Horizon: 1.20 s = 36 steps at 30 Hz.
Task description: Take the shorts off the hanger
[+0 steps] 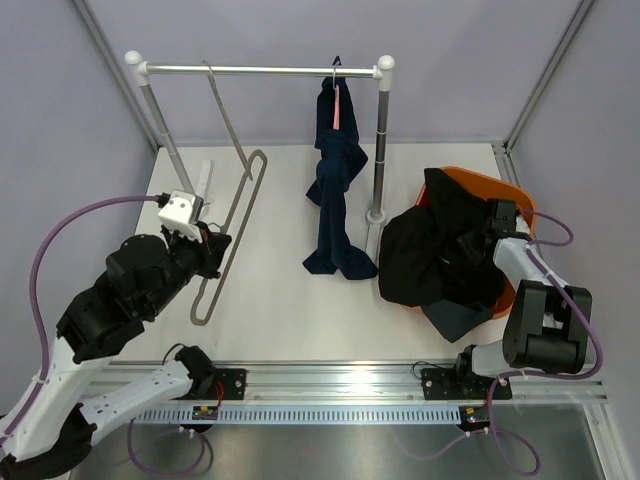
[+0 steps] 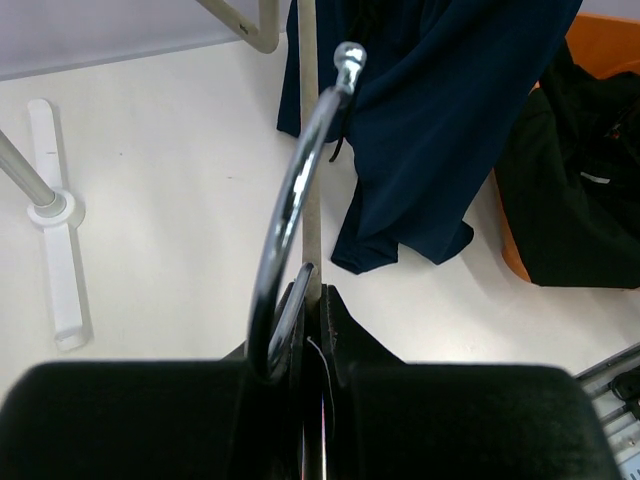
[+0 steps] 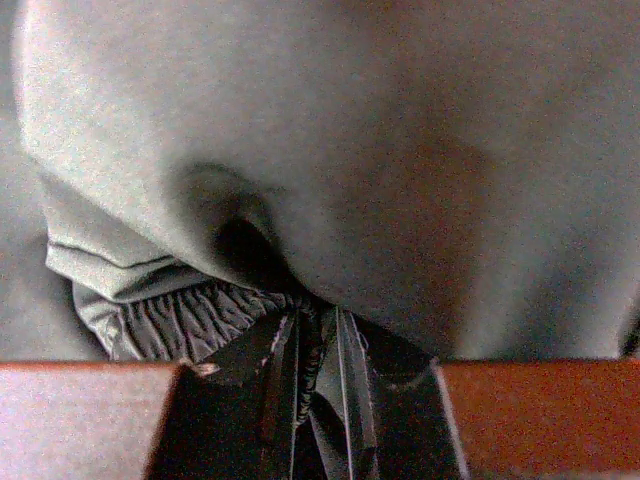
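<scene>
Navy shorts (image 1: pixel 335 190) (image 2: pixel 440 130) hang from a pink hanger (image 1: pixel 337 105) on the rail, their legs reaching down to the table. An empty grey hanger (image 1: pixel 232 205) is held up in the air, clear of the rail. My left gripper (image 1: pixel 212 250) (image 2: pixel 318 295) is shut on it at its chrome hook (image 2: pixel 290 200). Black shorts (image 1: pixel 440 255) (image 3: pixel 350 150) lie heaped in the orange basket (image 1: pixel 470 177). My right gripper (image 1: pixel 497 222) (image 3: pixel 318 325) rests on that heap, jaws slightly apart with a loose fold of cloth between them.
The rack's rail (image 1: pixel 260 70) stands on two posts; the right post (image 1: pixel 380 150) is between the hanging shorts and the basket. A white foot (image 2: pixel 45 210) of the rack lies at the left. More dark cloth (image 1: pixel 455 320) droops over the basket's near rim.
</scene>
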Tool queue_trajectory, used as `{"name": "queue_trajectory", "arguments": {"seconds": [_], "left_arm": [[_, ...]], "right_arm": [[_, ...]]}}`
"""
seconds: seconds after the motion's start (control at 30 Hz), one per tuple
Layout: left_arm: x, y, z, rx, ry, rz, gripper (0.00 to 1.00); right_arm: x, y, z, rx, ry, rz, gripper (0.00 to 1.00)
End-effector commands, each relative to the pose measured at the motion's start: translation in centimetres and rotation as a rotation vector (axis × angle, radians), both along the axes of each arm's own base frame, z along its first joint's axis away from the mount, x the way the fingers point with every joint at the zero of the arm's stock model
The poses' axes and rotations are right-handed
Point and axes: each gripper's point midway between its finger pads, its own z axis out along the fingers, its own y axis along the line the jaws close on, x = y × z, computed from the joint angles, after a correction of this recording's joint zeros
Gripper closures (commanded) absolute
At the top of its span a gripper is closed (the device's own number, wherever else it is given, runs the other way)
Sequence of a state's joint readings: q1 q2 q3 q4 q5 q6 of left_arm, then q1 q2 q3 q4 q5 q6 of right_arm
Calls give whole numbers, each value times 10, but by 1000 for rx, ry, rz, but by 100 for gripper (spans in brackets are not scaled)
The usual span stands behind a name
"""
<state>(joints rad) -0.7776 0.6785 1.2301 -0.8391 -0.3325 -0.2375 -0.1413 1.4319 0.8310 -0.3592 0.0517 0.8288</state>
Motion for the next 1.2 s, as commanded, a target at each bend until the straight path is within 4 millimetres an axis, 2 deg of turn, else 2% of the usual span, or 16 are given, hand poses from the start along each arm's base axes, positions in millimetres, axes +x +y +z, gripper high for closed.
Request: {"name": "queue_trajectory", "arguments": {"seconds": [0.0, 0.27, 0.47, 0.57, 0.6, 0.77, 0.97, 1.17], "left_arm": [[0, -4, 19, -46, -26, -12, 100], [11, -20, 11, 5, 43, -25, 100], [22, -33, 3, 36, 116, -15, 100], [27, -31, 0, 28, 131, 31, 100], [31, -27, -1, 33, 131, 67, 100], [33, -10, 0, 4, 123, 171, 100], [25, 11, -2, -50, 96, 250, 100], [21, 8, -5, -49, 108, 222, 100]], "right_arm": [[-19, -24, -13, 23, 17, -147, 73], [-16, -27, 11, -28, -40, -93, 68], [-5, -7, 42, 3, -149, 57, 56], [-5, 1, 60, -31, -180, 109, 46], [-5, 9, 68, -41, -198, 139, 45], [-3, 28, 91, -73, -238, 203, 43], [-5, 48, 98, -80, -254, 260, 43], [-6, 47, 97, -95, -249, 253, 42]]}}
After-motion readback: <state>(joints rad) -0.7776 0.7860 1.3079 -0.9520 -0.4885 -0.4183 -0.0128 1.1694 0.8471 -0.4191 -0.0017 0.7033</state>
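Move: The left hand grips the empty hanger at its neck, with the middle of the rack's rail about 24 cm ahead, 6 cm to its right and perhaps 10 cm higher; the other empty hanger hooks on that rail 3 cm to the hand's left, and the navy shorts hang 23 cm ahead and 20 cm to its right. The right hand is down in the black shorts, whose middle is 6 cm to its left and level fore-and-aft; the orange basket's middle is 4 cm left, also level. The right hand, its fingertips in the black cloth, shifts a couple of centimetres right and slightly back, then spreads its fingers wide and rises about 8 cm out of the basket, swinging some 6 to 7 cm left over the shorts as its fingers tilt up and turn counter-clockwise. Meanwhile the left hand keeps its grip on the empty hanger, dips about 3 cm forward, right and down, then swings back left some 4 cm and a little up and back, turning about 10 degrees counter-clockwise. ##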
